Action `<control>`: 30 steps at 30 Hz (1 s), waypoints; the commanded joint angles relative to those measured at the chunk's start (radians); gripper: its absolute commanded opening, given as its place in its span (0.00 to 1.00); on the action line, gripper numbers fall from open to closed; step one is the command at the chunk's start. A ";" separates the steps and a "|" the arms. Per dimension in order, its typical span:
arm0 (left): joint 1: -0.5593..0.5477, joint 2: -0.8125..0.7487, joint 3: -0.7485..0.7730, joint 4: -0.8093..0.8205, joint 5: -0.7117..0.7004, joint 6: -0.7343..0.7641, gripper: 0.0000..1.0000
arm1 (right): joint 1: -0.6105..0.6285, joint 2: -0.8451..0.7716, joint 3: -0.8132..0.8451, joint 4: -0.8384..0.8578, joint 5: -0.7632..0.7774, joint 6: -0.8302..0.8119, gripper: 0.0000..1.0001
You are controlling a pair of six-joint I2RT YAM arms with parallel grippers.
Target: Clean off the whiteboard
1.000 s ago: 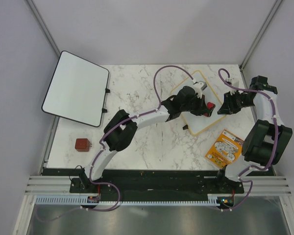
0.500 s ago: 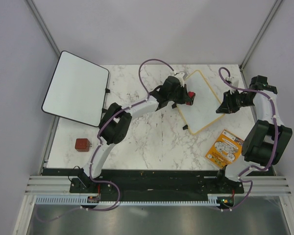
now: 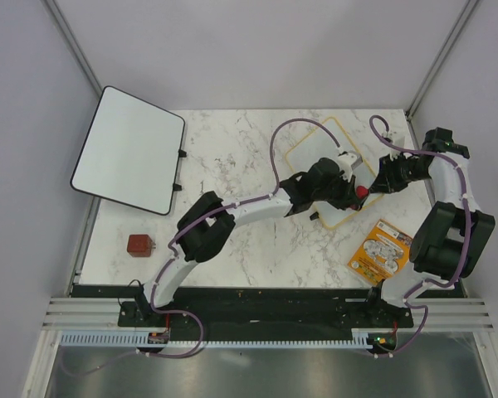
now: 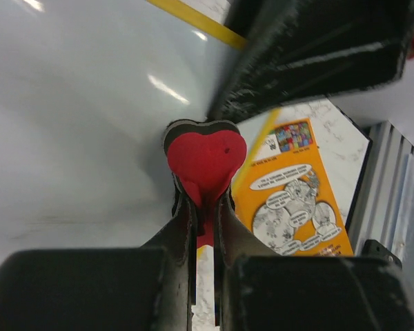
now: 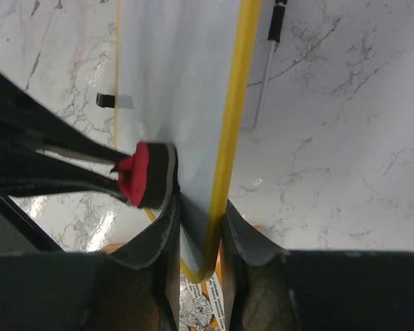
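Note:
The whiteboard point(image 3: 319, 151), small with a yellow frame, lies at the table's back right. My left gripper point(image 3: 357, 191) is shut on a red heart-shaped eraser point(image 4: 205, 155) with a black felt base. It presses that felt against the board surface point(image 4: 69, 103) near its right corner. My right gripper point(image 3: 381, 180) is shut on the whiteboard's yellow edge point(image 5: 229, 138), with the board point(image 5: 172, 69) clamped between its fingers point(image 5: 162, 238). The eraser point(image 5: 148, 176) sits just beside those fingers. No writing shows on the visible surface.
A larger black-framed white board point(image 3: 129, 149) overhangs the table's left back corner. A red-brown block point(image 3: 139, 244) lies front left. An orange comic booklet point(image 3: 382, 251) lies just in front of the whiteboard's near right corner. A thin rod of the whiteboard's stand shows behind the board.
The left arm swept the eraser from the board's middle up to its far left edge, then back across to the near right corner. The right gripper kept hold of the edge.

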 commanded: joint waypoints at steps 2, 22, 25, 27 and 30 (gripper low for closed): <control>-0.010 0.015 -0.052 -0.067 -0.074 0.020 0.02 | 0.043 -0.005 0.030 0.006 -0.042 -0.096 0.00; 0.308 -0.118 -0.236 -0.012 -0.121 0.010 0.02 | 0.043 0.023 0.095 -0.010 -0.055 -0.068 0.00; 0.309 -0.179 -0.316 0.051 -0.108 0.007 0.02 | 0.041 0.026 0.099 -0.013 -0.053 -0.067 0.00; 0.311 -0.219 -0.365 0.108 -0.116 -0.004 0.02 | 0.041 0.030 0.099 -0.017 -0.049 -0.065 0.00; 0.319 -0.296 -0.436 0.128 -0.134 -0.009 0.02 | 0.041 0.044 0.099 -0.019 -0.041 -0.061 0.00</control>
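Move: The held eraser sits at the whiteboard's near right end. The left edge it is taken to lies about 19 cm left of the left gripper, 13 cm ahead and 8 cm below; the board's middle is 6 cm left, 7 ahead and 5 below. The right gripper is 6 cm right and 3 ahead, near level. The orange book is 9 cm back, 6 right and 12 below. From the right gripper, that left edge is some 25 cm left, 10 ahead and 9 below. Sweep the left gripper with the red eraser back across the tilted whiteboard, away from the right gripper: after a brief dip back of 1–2 cm, go about 18 cm left and 13 cm forward, sinking some 5 cm with the slope and turning about 25 degrees counter-clockwise. Keep the eraser face on the board and the grip shut. Let the right gripper keep pinching the raised edge, easing some 2 cm left and up. ##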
